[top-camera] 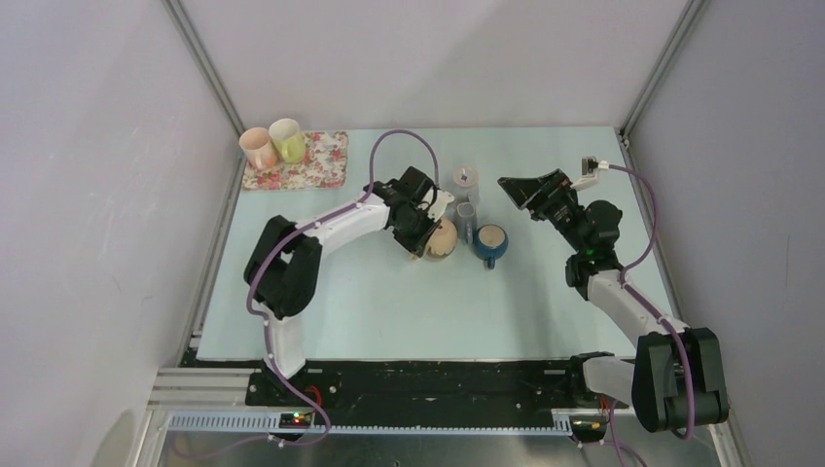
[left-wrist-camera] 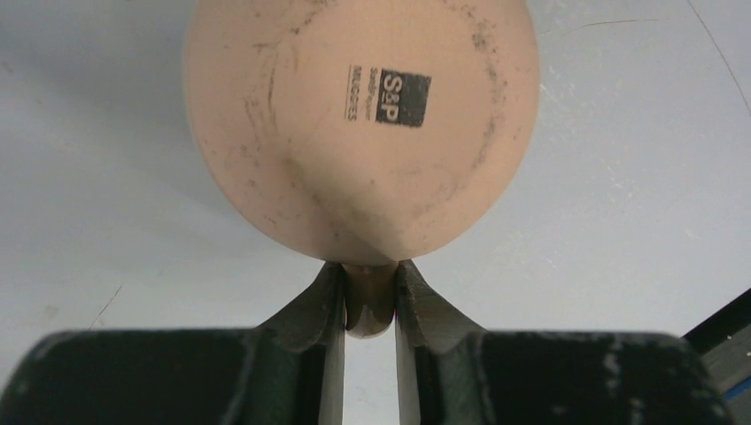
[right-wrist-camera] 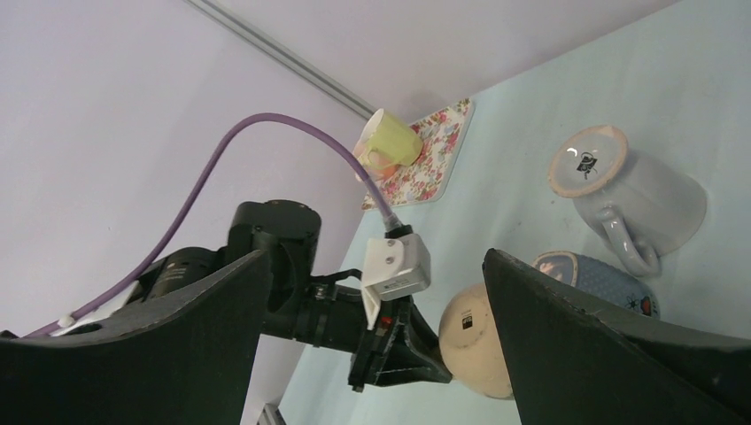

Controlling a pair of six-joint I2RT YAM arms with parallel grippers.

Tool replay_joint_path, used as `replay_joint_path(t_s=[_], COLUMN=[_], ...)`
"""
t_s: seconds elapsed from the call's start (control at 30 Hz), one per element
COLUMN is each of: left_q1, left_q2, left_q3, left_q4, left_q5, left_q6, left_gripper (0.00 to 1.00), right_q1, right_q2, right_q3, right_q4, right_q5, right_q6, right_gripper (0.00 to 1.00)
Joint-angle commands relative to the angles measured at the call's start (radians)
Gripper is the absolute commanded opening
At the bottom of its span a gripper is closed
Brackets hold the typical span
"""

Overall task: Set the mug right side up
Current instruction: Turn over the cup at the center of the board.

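The beige mug [top-camera: 443, 239] [left-wrist-camera: 354, 115] [right-wrist-camera: 469, 341] hangs upside down just above the pale table [top-camera: 389, 302], with its printed base facing the left wrist camera. My left gripper [top-camera: 428, 238] [left-wrist-camera: 369, 270] is shut on the mug's handle [left-wrist-camera: 369, 305], which sits pinched between the two fingers. My right gripper [top-camera: 520, 188] [right-wrist-camera: 376, 266] is raised over the table's right half, open and holding nothing, and points toward the mugs.
A dark blue mug [top-camera: 491, 243] stands upside down just right of the beige one. A grey mug [top-camera: 466, 181] [right-wrist-camera: 633, 190] stands base up behind them. A floral mat [top-camera: 321, 161] at the back left carries a pink mug [top-camera: 258, 148] and a yellow-green mug [top-camera: 288, 139]. Enclosure walls surround the table.
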Motion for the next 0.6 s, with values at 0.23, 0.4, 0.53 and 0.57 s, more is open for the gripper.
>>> replay_joint_path(t_s=[0.23, 0.4, 0.53, 0.57], left_q1=[0.003, 0.01, 0.019, 0.024], left_q2=[-0.213, -0.265, -0.293, -0.304], left_q3=[-0.008, -0.006, -0.004, -0.002], left_q4=[0.002, 0.002, 0.002, 0.002], left_q5=[-0.065, -0.058, -0.039, -0.028], left_q6=[0.04, 0.057, 0.076, 0.08], left_gripper=[0.0, 0.0, 0.0, 0.0], right_q1=[0.006, 0.011, 0.027, 0.035], right_q2=[-0.055, -0.041, -0.03, -0.027], right_q3=[0.025, 0.025, 0.025, 0.026], right_q4=[0.012, 0.015, 0.023, 0.03], right_q5=[0.007, 0.006, 0.002, 0.001], right_q6=[-0.01, -0.011, -0.023, -0.028], right_gripper=[0.94, 0.94, 0.94, 0.94])
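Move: The left hand already pinches the handle of the upside-down tan mug, whose middle lies about 3 cm ahead and 5 cm to the right, roughly level with the fingers. The patterned mug stands some 9 cm right and 5 cm ahead of that hand, the blue mug about 14 cm right and 2 cm ahead, the white mug around 9 cm right and 13 cm ahead. From the right hand, the tan mug is about 14 cm left, level fore and aft, and 22 cm below. The left hand keeps its pinch on the tan mug's handle and lifts it almost straight up off the board by about 6 cm, drifting some 2 cm to the left, away from the patterned and blue mugs. As it climbs, the wrist tilts by just under 10 degrees so that the downward-pointing fingertips swing forward, and the fingers neither open nor close. ##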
